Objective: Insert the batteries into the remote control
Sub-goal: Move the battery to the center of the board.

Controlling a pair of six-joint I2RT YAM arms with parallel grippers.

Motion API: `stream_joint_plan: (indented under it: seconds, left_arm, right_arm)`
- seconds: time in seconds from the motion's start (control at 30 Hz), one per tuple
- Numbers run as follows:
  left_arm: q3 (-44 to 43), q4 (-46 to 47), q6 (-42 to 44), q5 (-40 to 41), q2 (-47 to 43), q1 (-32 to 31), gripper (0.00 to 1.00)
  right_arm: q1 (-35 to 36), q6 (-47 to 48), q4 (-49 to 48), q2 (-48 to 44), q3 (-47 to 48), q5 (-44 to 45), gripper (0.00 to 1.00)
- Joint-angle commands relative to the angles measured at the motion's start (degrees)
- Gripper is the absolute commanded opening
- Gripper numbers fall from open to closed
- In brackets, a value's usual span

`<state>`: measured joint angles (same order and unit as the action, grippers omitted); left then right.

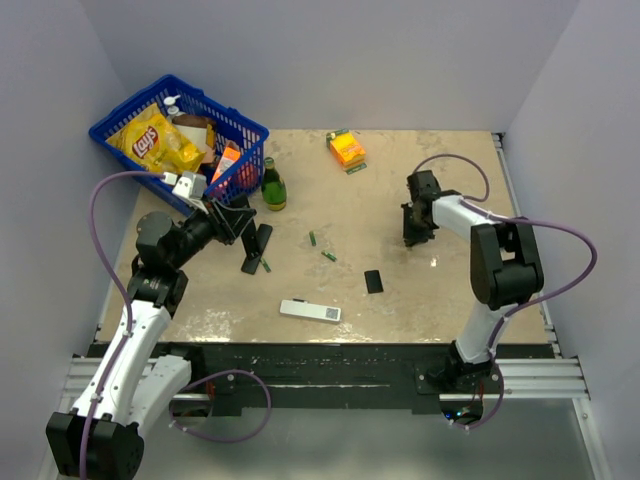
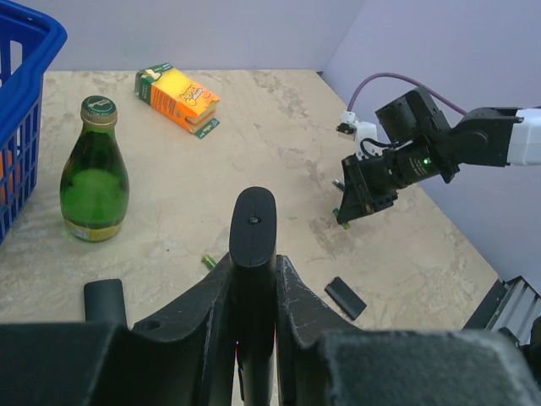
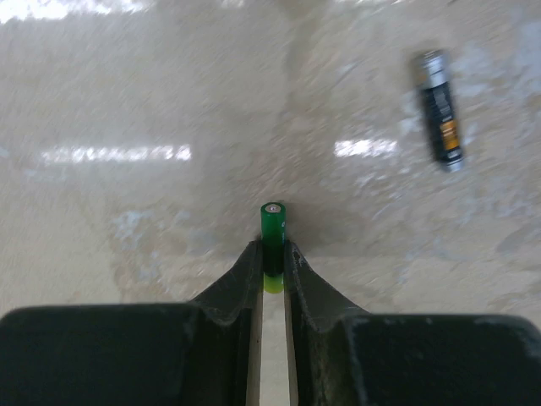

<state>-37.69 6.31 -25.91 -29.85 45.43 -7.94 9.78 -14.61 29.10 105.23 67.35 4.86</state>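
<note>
My left gripper (image 2: pixel 253 260) is shut on the slim black remote control (image 2: pixel 253 222), whose rounded end sticks out past the fingertips. In the top view this gripper (image 1: pixel 243 224) is left of centre, with the black bar (image 1: pixel 257 246) slanting down from it. My right gripper (image 3: pixel 272 254) is shut on one green battery (image 3: pixel 272 227), held just above the table at the right (image 1: pixel 412 234). More green batteries lie loose mid-table (image 1: pixel 312 238) (image 1: pixel 328 256) (image 1: pixel 266 265); one shows beside my left finger (image 2: pixel 207 261).
A small black cover (image 1: pixel 373 281) and a flat white remote (image 1: pixel 310 311) lie near the front. A green bottle (image 1: pixel 272 186), an orange box (image 1: pixel 346 148) and a blue basket (image 1: pixel 120 120) stand at the back. A black battery (image 3: pixel 440 108) lies near my right gripper.
</note>
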Motion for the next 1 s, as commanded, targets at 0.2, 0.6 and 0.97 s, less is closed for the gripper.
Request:
stream_joint_plan:
  seconds: [0.2,0.6,0.97]
  left_arm:
    - [-0.5,2.5,0.2,-0.9,-0.2,-0.2,0.0]
    - [-0.5,2.4,0.2,-0.8,-0.3,-0.2,0.0]
    - [-0.5,2.4,0.3,-0.8,-0.2,-0.2,0.0]
  right_arm:
    - [6.4,2.3,4.6,-3.8,-2.9,0.1,0.15]
    - [7.4,3.0,6.4,-2.4,-2.7,1.6,0.3]
    - [7.4,3.8,6.6,1.4,2.1,1.9,0.36]
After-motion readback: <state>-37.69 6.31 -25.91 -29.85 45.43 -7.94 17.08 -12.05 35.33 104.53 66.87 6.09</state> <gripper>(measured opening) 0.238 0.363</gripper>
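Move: The green battery is already in the right hand's fingers, down at the board; the open spot it is being taken to lies about 4 cm back and 3 cm to the left, at the same height. The small black cover lies some 10 cm back and 10 cm to the left of this hand, and the black battery roughly 5 cm ahead and 6 cm to the right. From the raised left hand that spot is about 36 cm to the right, 5 cm ahead and 27 cm below. Sliding the pinched battery along the board, the right hand goes about 5 cm back and to the left, towards the black cover and away from the black battery, hardly changing height and turning some 10 degrees counter-clockwise. It then stops and opens its fingers to let the battery go, staying low around it. The left hand keeps holding the dark remote still in the air. ##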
